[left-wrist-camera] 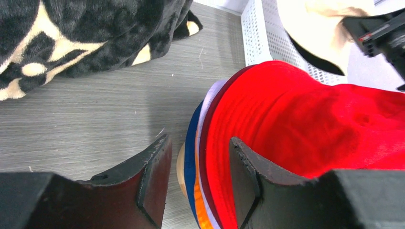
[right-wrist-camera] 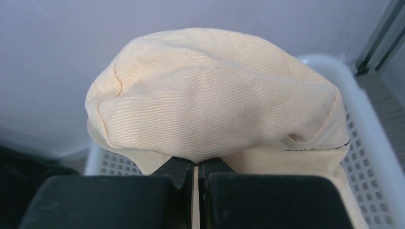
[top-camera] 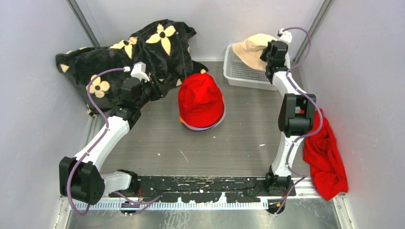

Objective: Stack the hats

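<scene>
A stack of hats (top-camera: 201,102) stands at mid table with a red one (left-wrist-camera: 305,119) on top. Below it show maroon, lilac, orange and blue brims (left-wrist-camera: 192,157). My left gripper (top-camera: 160,89) hovers just left of the stack and is open. In the left wrist view the brim edges show between its fingers (left-wrist-camera: 153,176), untouched. A cream hat (top-camera: 252,46) hangs over the white basket (top-camera: 239,76) at the back right. My right gripper (right-wrist-camera: 196,164) is shut on the cream hat's (right-wrist-camera: 210,95) fabric at its near edge.
A black blanket with cream flowers (top-camera: 143,52) is bunched at the back left, right behind the left gripper. A plain red cloth (top-camera: 327,162) lies crumpled against the right wall beside the right arm. Grey walls close in three sides.
</scene>
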Controlling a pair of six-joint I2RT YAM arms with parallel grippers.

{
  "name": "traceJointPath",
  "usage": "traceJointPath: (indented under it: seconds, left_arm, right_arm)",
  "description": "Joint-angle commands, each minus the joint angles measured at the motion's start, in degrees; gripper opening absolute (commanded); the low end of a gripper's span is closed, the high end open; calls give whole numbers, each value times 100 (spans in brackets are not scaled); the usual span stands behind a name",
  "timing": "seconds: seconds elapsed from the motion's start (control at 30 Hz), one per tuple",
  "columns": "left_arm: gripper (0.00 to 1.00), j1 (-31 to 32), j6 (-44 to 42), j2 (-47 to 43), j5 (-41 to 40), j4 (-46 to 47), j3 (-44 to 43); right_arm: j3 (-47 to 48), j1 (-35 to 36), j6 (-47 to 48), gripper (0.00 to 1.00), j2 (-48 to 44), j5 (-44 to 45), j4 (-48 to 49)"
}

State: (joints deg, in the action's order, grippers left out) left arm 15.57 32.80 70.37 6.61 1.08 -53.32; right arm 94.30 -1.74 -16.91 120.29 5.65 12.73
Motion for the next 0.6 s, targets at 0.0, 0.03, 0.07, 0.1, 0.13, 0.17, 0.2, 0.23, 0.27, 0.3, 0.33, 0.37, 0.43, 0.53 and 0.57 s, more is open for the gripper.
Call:
traceJointPath:
  seconds: [0.0,0.03,0.07,0.1,0.13,0.17,0.2,0.23,0.27,0.3,0.33,0.37,0.43,0.53,0.57]
  left_arm:
    - [48,35,60,-447,-39,495,-47]
    - [48,35,65,-487,-37,498,-54]
    - [48,38,74,-528,-47,498,-66]
    - [48,38,82,-559,-44,507,-77]
    - [48,34,98,-579,-39,507,-99]
    - [48,41,122,-597,-25,503,-127]
    - [48,43,134,-602,0,481,-179]
    - [48,44,139,-599,26,454,-231]
    - [48,57,146,-586,41,416,-306]
    - [48,57,148,-574,62,370,-381]
    - [48,60,148,-564,92,339,-439]
    - [48,69,148,-545,102,303,-502]
    - [48,73,148,-521,152,256,-595]
    - [48,75,195,-494,205,228,-663]
    - [48,77,205,-490,239,203,-681]
  right_arm:
    - [-105,59,249,1,-1161,77,545]
    - [-146,69,281,1,-1320,52,510]
    - [-183,75,306,1,-1481,32,490]
    - [-206,85,329,1,-1636,0,448]
    - [-211,98,343,1,-1790,-45,382]
    - [-196,110,342,1,-1928,-124,293]
    - [-175,114,333,1,-2067,-209,202]
    - [-175,132,314,1,-2212,-285,127]
    - [-183,152,280,1,-2365,-362,53]
    - [-161,171,241,1,-2500,-476,-59]
    - [-130,203,200,1,-2624,-582,-168]
    - [-110,258,174,1,-2752,-652,-251]
    - [-65,438,168,1,-3049,-710,-439]
    - [-8,784,196,1,-3375,-763,-699]
    - [-2,922,196,1,-3471,-782,-764]
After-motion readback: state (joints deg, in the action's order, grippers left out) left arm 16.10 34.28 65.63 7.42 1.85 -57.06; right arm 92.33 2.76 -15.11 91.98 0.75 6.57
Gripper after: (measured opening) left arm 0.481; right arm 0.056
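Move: The right hand already pinches the beige hat above the basket. The stack topped by the red hat lies about 25 cm back towards the base and some 28 cm to its left, with its middle perhaps 2 cm lower. The basket's middle is roughly 2 cm to the left of this hand, level with it front to back and about 14 cm below. From the left hand, that stack is some 15 cm to the right, 3 cm back and 7 cm below. Up first and fast, some 24 cm, the right hand hoists the beige hat away from the basket, keeping its pinch while drawing back about 11 cm and, mostly late on, swinging left towards the stack. Its fingertips tip upward about 20 degrees and finally turn a little counter-clockwise. The left hand, open and empty, rises about 7 cm away from the stack. ##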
